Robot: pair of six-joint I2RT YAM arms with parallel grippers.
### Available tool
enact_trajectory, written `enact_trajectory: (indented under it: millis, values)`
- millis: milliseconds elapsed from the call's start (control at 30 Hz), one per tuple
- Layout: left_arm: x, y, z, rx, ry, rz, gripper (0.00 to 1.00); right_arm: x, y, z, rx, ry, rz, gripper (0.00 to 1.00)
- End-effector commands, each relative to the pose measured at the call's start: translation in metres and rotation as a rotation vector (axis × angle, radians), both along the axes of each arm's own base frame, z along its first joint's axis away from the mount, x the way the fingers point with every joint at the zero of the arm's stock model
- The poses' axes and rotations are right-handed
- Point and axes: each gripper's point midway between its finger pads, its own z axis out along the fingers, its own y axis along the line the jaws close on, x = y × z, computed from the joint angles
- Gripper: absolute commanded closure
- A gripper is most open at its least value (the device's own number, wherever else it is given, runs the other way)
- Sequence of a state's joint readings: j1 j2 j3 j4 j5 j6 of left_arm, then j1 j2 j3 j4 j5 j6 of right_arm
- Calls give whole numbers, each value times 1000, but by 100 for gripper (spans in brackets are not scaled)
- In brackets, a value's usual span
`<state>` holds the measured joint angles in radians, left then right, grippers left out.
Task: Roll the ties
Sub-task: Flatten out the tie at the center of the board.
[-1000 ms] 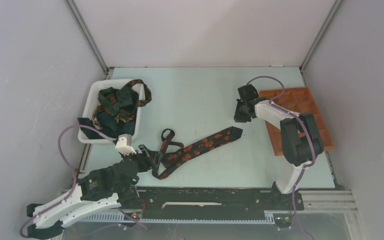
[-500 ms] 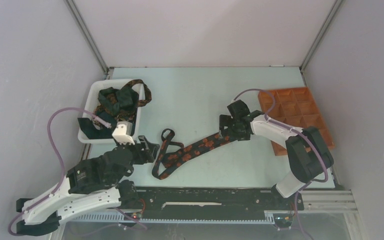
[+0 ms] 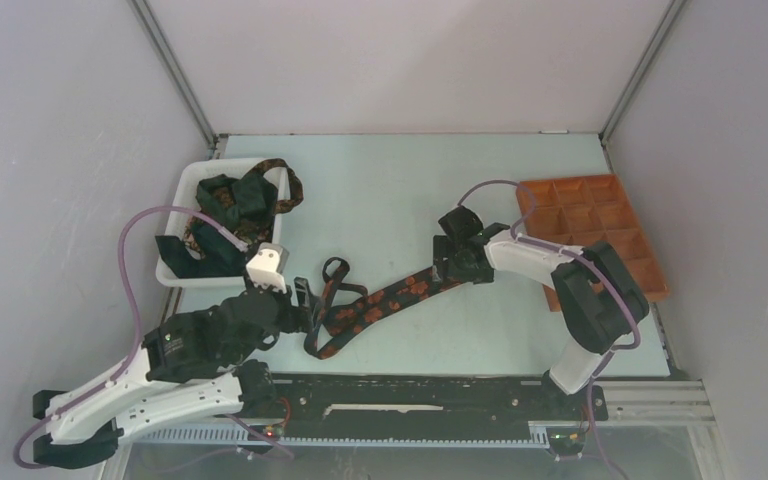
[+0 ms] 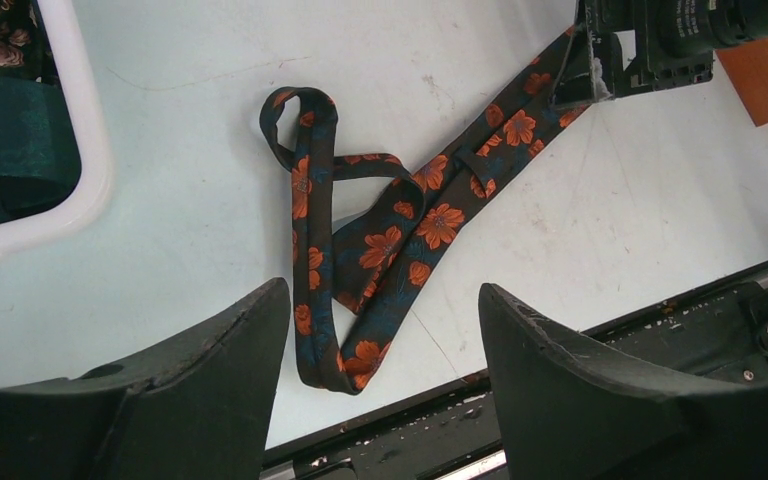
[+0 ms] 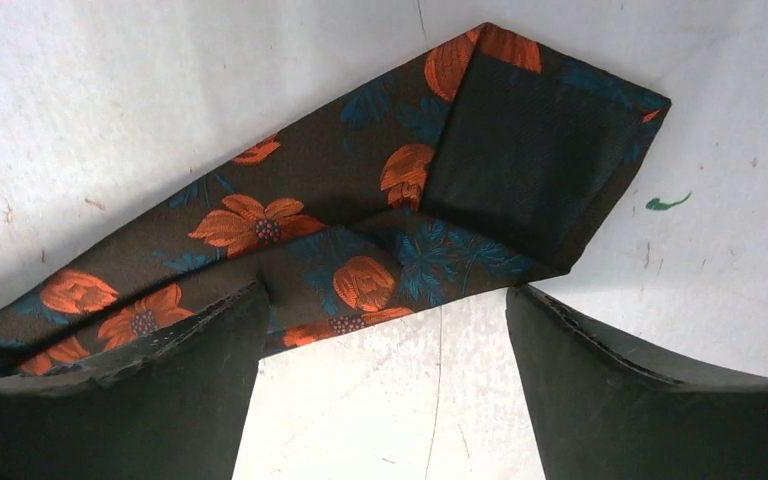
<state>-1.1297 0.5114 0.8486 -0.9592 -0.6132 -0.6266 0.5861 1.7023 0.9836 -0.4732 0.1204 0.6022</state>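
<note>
One tie [image 3: 385, 298], dark with orange flowers, lies diagonally on the table, its narrow part looped at the near left [image 4: 305, 180]. Its wide end lies flat, back side up, and shows black lining [image 5: 530, 150]. My right gripper [image 3: 457, 262] hovers open over that end, its jaws straddling the tie's edge [image 5: 385, 300], and holds nothing. My left gripper [image 3: 308, 300] stands open beside the loops [image 4: 385, 300], with nothing between its fingers. More ties [image 3: 232, 200], green and brown patterned, are piled in the white bin.
The white bin [image 3: 172, 225] sits at the left, close behind my left gripper. An orange-brown compartment tray [image 3: 600, 215] lies at the right, behind the right arm. A black rail [image 3: 410, 390] runs along the near table edge.
The right gripper came from beside the tray down-left onto the tie's wide end and opened; that end still lies flat, back side up. The left arm rose a little and turned.
</note>
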Motion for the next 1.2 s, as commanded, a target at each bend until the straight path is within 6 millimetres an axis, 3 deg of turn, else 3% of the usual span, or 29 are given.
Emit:
enact_trajectory:
  millis: [0,100,233,433,600,800,900,1167]
  values:
    - [1,-1,2,-2,-16,-14,24,12,-2,-11,-52,-16,-8,11]
    - [1,0,2,0,-17,-13,25,12,-4,-17,-65,-6,-6,20]
    - [1,0,2,-1,-17,-12,25,11,-6,-27,-86,11,8,44]
    - [1,1,3,-5,-22,-8,26,12,-10,-37,-110,39,25,68]
    - [1,1,3,-7,-22,-6,27,23,-11,-28,-111,22,37,88]
    - [1,1,3,-11,-24,-6,27,63,-17,8,-117,-52,67,96]
    - [1,2,4,-15,-27,-4,27,95,-21,26,-108,-105,86,97]
    - [1,3,4,-12,-29,-3,27,176,-34,46,-150,-178,158,100]
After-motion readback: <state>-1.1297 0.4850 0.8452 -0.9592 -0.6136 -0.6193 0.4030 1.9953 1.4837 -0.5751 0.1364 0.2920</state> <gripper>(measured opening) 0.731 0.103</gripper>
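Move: The tie's wide end, folded over, lies just under my open right hand; the part I will pinch is some 3 cm ahead, 1 cm left and 1 cm down. From this hand the loop at the tie's narrow end stands about 23 cm left and level with it; the tie's sharp bend is 25 cm left and 16 cm back, and the orange tray 25 cm right and 5 cm ahead. From my left hand, the wide end is around 16 cm ahead, 23 cm right and 21 cm below. Staying low, I slide my right hand some 3 cm forward and a little left while closing the fingers across the tie's wide end until they pinch the cloth together. Keeping that pinch, I drag the end forward about 11 cm more, speeding up, veering a few centimetres right past the near side of the tray and rising about 3 cm at the finish. ##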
